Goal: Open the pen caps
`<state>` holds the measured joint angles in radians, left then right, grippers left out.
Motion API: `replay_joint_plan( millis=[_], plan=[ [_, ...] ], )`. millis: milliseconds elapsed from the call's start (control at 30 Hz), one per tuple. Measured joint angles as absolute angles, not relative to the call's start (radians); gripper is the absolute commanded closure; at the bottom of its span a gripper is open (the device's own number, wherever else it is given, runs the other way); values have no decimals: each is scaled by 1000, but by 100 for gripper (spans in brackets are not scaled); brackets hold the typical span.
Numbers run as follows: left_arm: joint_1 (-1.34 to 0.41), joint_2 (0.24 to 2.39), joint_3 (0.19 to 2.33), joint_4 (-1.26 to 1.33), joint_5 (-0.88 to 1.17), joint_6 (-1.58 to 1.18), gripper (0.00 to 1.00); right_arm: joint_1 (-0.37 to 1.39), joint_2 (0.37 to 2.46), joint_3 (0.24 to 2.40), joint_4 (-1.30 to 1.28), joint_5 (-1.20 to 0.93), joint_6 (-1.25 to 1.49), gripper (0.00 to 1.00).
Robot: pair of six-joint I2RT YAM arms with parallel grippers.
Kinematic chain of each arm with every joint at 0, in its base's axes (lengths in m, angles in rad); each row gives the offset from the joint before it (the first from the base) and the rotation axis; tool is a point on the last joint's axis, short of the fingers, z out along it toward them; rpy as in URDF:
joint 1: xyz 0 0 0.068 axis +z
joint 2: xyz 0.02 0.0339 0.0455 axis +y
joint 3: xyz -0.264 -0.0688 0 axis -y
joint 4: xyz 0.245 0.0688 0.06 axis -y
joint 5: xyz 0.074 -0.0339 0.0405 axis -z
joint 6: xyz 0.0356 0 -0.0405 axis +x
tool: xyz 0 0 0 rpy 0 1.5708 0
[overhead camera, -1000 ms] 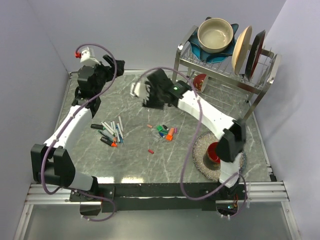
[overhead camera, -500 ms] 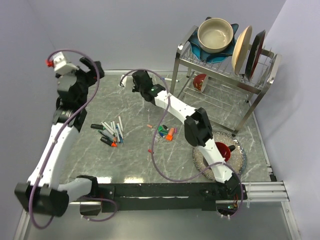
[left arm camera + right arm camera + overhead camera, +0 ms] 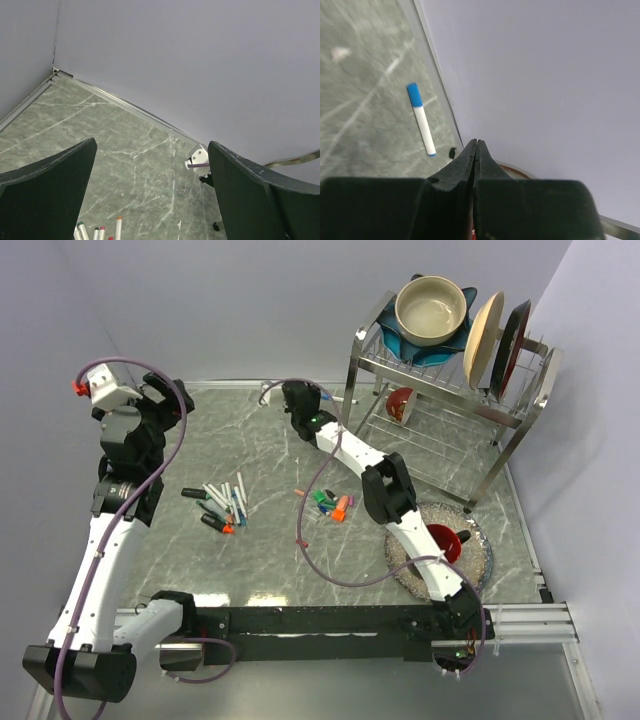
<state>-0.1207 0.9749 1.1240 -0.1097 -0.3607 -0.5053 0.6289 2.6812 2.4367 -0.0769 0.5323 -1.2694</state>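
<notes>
Loose pen caps (image 3: 330, 505) in several colours lie in a small cluster at mid-table. A pile of white markers (image 3: 222, 504) lies to their left, and their coloured tips (image 3: 97, 232) show at the bottom of the left wrist view. My left gripper (image 3: 160, 400) (image 3: 151, 145) hangs high at the far left, open and empty. My right gripper (image 3: 315, 395) (image 3: 476, 142) is stretched out to the back wall and shut on nothing. Just beyond it a single marker (image 3: 424, 127) with a blue cap (image 3: 413, 94) lies along the back edge.
A steel dish rack (image 3: 450, 375) with a bowl and plates stands at the back right, a red bowl (image 3: 400, 403) beneath it. A red cup on a woven mat (image 3: 470, 560) sits at the right front. Grey walls close the back and both sides.
My right arm has stretched out to the back wall and its jaws have shut empty. My left arm has swung further left and risen, still open.
</notes>
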Motion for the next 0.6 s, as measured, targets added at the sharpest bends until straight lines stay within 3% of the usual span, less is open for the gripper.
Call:
replay_joint_plan(
  millis=[600],
  plan=[
    [-114, 1071, 1134, -149, -334, -522, 1, 545, 2808, 2463, 39, 617, -1438, 94]
  ],
)
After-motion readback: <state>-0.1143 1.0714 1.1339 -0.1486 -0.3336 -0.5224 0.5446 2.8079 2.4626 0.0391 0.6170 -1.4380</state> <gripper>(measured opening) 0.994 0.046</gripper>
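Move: The blue-capped pen lies along the far wall, about 7 cm to the right of the right hand, 3 cm ahead and some 8 cm below. The rack's rear foot is roughly 6 cm farther right of the pen; its front foot is some 10 cm right of the hand and 14 cm back. From the left hand the pen is about 31 cm ahead, 37 cm right and 33 cm below. Still shut, the right hand heads right, down and forward some 8 cm towards the pen; left sinks 4. ##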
